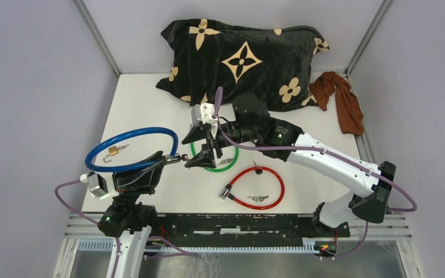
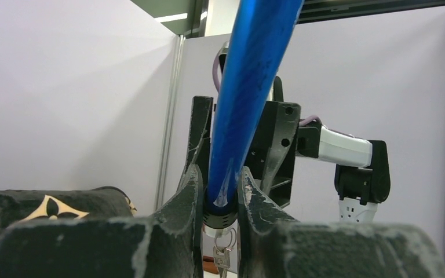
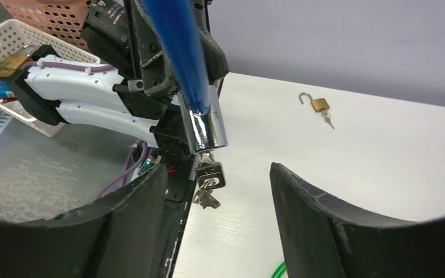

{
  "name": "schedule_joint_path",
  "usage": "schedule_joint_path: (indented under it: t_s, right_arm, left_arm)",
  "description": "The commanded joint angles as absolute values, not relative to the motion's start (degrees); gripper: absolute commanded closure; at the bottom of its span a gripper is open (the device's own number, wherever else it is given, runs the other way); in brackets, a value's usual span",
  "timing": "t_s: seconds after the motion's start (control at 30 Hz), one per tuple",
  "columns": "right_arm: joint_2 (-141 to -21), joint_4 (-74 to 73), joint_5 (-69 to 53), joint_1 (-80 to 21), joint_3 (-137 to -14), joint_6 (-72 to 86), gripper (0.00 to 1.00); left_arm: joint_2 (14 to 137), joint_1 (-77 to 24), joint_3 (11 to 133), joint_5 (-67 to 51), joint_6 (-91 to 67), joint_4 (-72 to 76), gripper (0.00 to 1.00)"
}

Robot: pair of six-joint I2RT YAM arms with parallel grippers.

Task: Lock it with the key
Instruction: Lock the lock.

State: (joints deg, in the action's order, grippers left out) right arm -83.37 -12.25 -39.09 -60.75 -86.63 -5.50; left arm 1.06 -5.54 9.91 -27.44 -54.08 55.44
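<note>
A blue cable lock (image 1: pixel 139 131) loops above the table's left side. My left gripper (image 1: pixel 171 157) is shut on its black end collar, and in the left wrist view the blue cable (image 2: pixel 249 87) rises from between the fingers (image 2: pixel 188 197). A bunch of keys (image 3: pixel 210 176) hangs from the chrome lock barrel (image 3: pixel 207 130), with one key in the barrel. My right gripper (image 3: pixel 217 197) is open, with its fingers on either side of the hanging keys and just short of them, touching nothing. From above, the right gripper (image 1: pixel 192 148) faces the left gripper's tip.
A small brass padlock (image 1: pixel 113 151) lies open with its key inside the blue loop. A green cable lock (image 1: pixel 232 162) and a red one (image 1: pixel 266 174) with keys (image 1: pixel 259 198) lie mid-table. A black pillow (image 1: pixel 243 58) and brown cloth (image 1: pixel 345 101) sit at the back.
</note>
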Motion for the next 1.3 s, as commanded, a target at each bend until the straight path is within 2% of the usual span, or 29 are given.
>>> schedule_joint_path:
  t_s: [0.0, 0.1, 0.3, 0.37, 0.57, 0.7, 0.8, 0.87, 0.97, 1.13, 1.27]
  right_arm:
    - [-85.5, -14.5, -42.6, -60.1, -91.5, -4.5, 0.34]
    - [-86.5, -14.7, -43.7, -60.0, -91.7, -4.4, 0.46]
    - [-86.7, -14.8, -43.8, -60.0, -91.4, -4.5, 0.55]
    - [-86.6, -14.4, -44.1, -60.0, -91.0, -4.1, 0.64]
    - [-85.8, -11.1, -44.0, -60.0, -88.8, -2.7, 0.99]
    - [-83.1, -5.2, -39.7, -60.6, -84.5, -1.6, 1.00]
    - [-78.2, 8.7, -32.9, -62.6, -75.6, -0.6, 1.00]
    - [-75.7, 13.0, -25.7, -65.1, -71.5, -4.7, 1.00]
    - [-73.7, 16.3, -8.6, -70.2, -67.6, -12.5, 1.00]
    - [-74.7, 22.7, 4.0, -73.8, -66.1, -17.7, 1.00]
    - [-76.8, 22.8, 6.2, -75.1, -68.2, -19.3, 1.00]
  left_arm:
    - [0.5, -5.8, 11.8, -27.2, -54.1, 58.1, 0.98]
    - [0.5, -5.7, 11.8, -27.2, -54.0, 58.0, 0.98]
    - [0.5, -5.7, 11.8, -27.3, -54.0, 58.1, 0.98]
    - [0.5, -5.8, 11.7, -27.3, -54.0, 58.1, 0.98]
    - [0.5, -5.8, 11.7, -26.7, -54.2, 57.3, 0.98]
    - [0.5, -5.8, 11.6, -25.3, -54.8, 54.9, 0.98]
    - [0.5, -5.6, 11.5, -24.0, -56.1, 51.9, 0.98]
    - [0.6, -5.7, 11.5, -23.2, -57.1, 49.5, 0.98]
    - [0.5, -5.7, 11.5, -22.7, -58.4, 46.3, 0.98]
    - [0.5, -5.6, 11.3, -22.7, -59.3, 44.7, 0.98]
    - [0.5, -5.7, 11.3, -23.2, -59.2, 44.6, 0.98]
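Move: The right hand stands open around the key head sticking out of the blue lock: the key is level with it fore and aft, about 2 cm below and 1 cm to its left. The blue lock's chrome barrel, held by the left hand, is about 4 cm left, level fore and aft. On the table some 35 cm below lie the green lock's loop, 13 cm ahead and 6 cm right, and the red lock's barrel, 2 cm back and 10 cm right. From the left hand the key is about 4 cm right and 2 cm down. Sinking about 1.5 cm and edging slightly left, the right hand shuts its fingers fully and pinches the key head. Keeping hold, it sinks another centimetre, swings clockwise some 25 degrees and rolls about 20, forward edge rising, then eases forward. The left hand keeps its grip on the blue lock and late on carries it about 2.5 cm forward and 1 cm down, tipping forward about 10 degrees. ##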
